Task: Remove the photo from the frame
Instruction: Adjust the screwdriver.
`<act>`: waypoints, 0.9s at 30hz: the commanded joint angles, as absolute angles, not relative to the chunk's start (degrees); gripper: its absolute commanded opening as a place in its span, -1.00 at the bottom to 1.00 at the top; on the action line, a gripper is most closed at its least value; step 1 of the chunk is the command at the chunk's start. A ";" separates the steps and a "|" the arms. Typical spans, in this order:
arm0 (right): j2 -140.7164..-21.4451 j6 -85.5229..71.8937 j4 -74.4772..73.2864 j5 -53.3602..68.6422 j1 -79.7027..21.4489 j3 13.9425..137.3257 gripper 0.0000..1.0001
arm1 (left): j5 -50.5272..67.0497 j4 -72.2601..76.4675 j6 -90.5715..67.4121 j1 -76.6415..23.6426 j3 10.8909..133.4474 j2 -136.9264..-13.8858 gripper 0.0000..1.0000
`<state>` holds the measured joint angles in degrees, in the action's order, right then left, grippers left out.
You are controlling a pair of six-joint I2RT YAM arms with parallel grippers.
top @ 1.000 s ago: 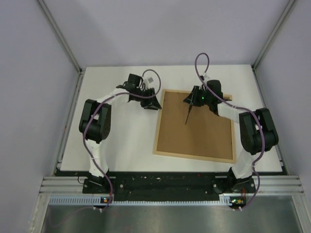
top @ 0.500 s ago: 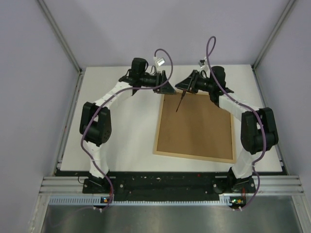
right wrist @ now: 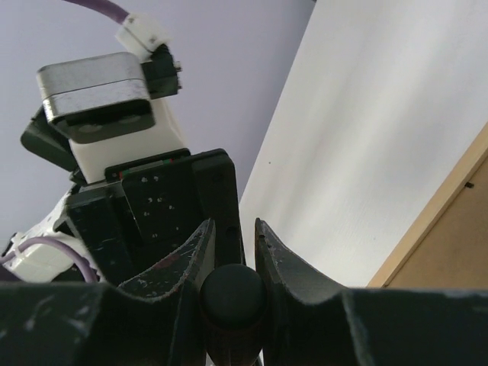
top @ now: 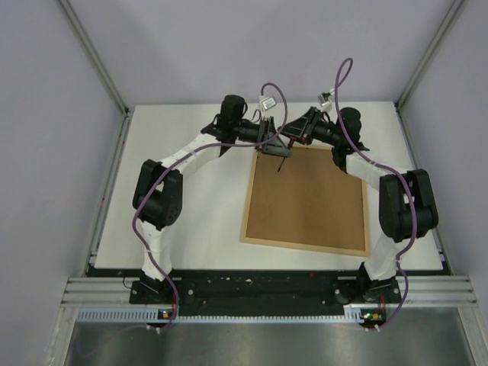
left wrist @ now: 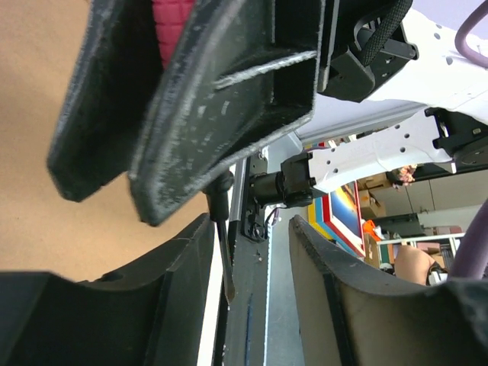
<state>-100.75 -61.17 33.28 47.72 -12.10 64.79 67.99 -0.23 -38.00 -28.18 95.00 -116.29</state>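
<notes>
The frame lies face down, its brown backing board up; the photo is hidden beneath it. My right gripper hovers over the frame's far left corner, shut on a screwdriver whose thin shaft points down at the board. In the right wrist view, the right gripper clamps the screwdriver's black handle end. My left gripper meets it from the left. The left wrist view shows the left gripper open, the screwdriver shaft hanging close to its left finger, untouched.
White tabletop surrounds the frame. The frame's pale rim shows at the right wrist view's lower right. Purple cables loop above both wrists. The grey back wall stands just behind the grippers.
Both arms swung toward the frame's far left corner and now meet there. The right gripper carried the screwdriver up from near the board's far edge. The left jaws opened wider.
</notes>
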 commanded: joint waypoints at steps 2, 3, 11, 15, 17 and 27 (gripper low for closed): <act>-97.56 -66.18 44.03 49.13 -11.16 63.11 -1.00 | 70.57 7.81 -42.80 -28.92 94.31 -117.24 -0.20; -97.38 -66.44 44.64 49.22 -11.08 62.93 -1.00 | 70.58 8.00 -42.98 -28.92 94.22 -117.16 -0.26; -96.86 -67.94 46.76 49.66 -10.72 62.23 -1.00 | 70.14 8.00 -43.68 -29.00 94.83 -117.95 -1.00; -96.77 -61.39 40.38 53.07 -10.72 64.68 -0.68 | 70.14 5.12 -41.76 -28.92 95.71 -118.04 -1.00; -96.68 -50.60 27.23 55.10 -10.46 68.88 -0.15 | 69.44 -7.04 -33.01 -28.92 97.98 -117.60 -1.00; -101.51 -6.01 -31.61 67.93 -7.56 91.05 0.12 | 65.31 -65.28 17.02 -28.74 116.19 -120.15 -1.00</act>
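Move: The screwdriver's shaft already lies between the left hand's open fingers, its middle only about 1 cm back and 1 cm left of the hand point, at roughly its height. The right hand still holds the handle, with that shaft some 6 cm back and 1 cm left of it. The frame's middle is about 8 cm back, 8 cm right and 20 cm below the left hand, and about 15 cm back and 8 cm right of the right hand at similar depth. The left hand stays almost in place and closes its fingers until they pinch the screwdriver's shaft, while the right hand keeps its grip on the handle and eases up about 1.5 cm. Once the left has shut, the right fingers open and let go of the handle, and that hand draws off up and to the right, about 3 cm up overall and turning some 25 degrees, as the left carries the screwdriver back and left by about 2 cm, tilting slightly. ##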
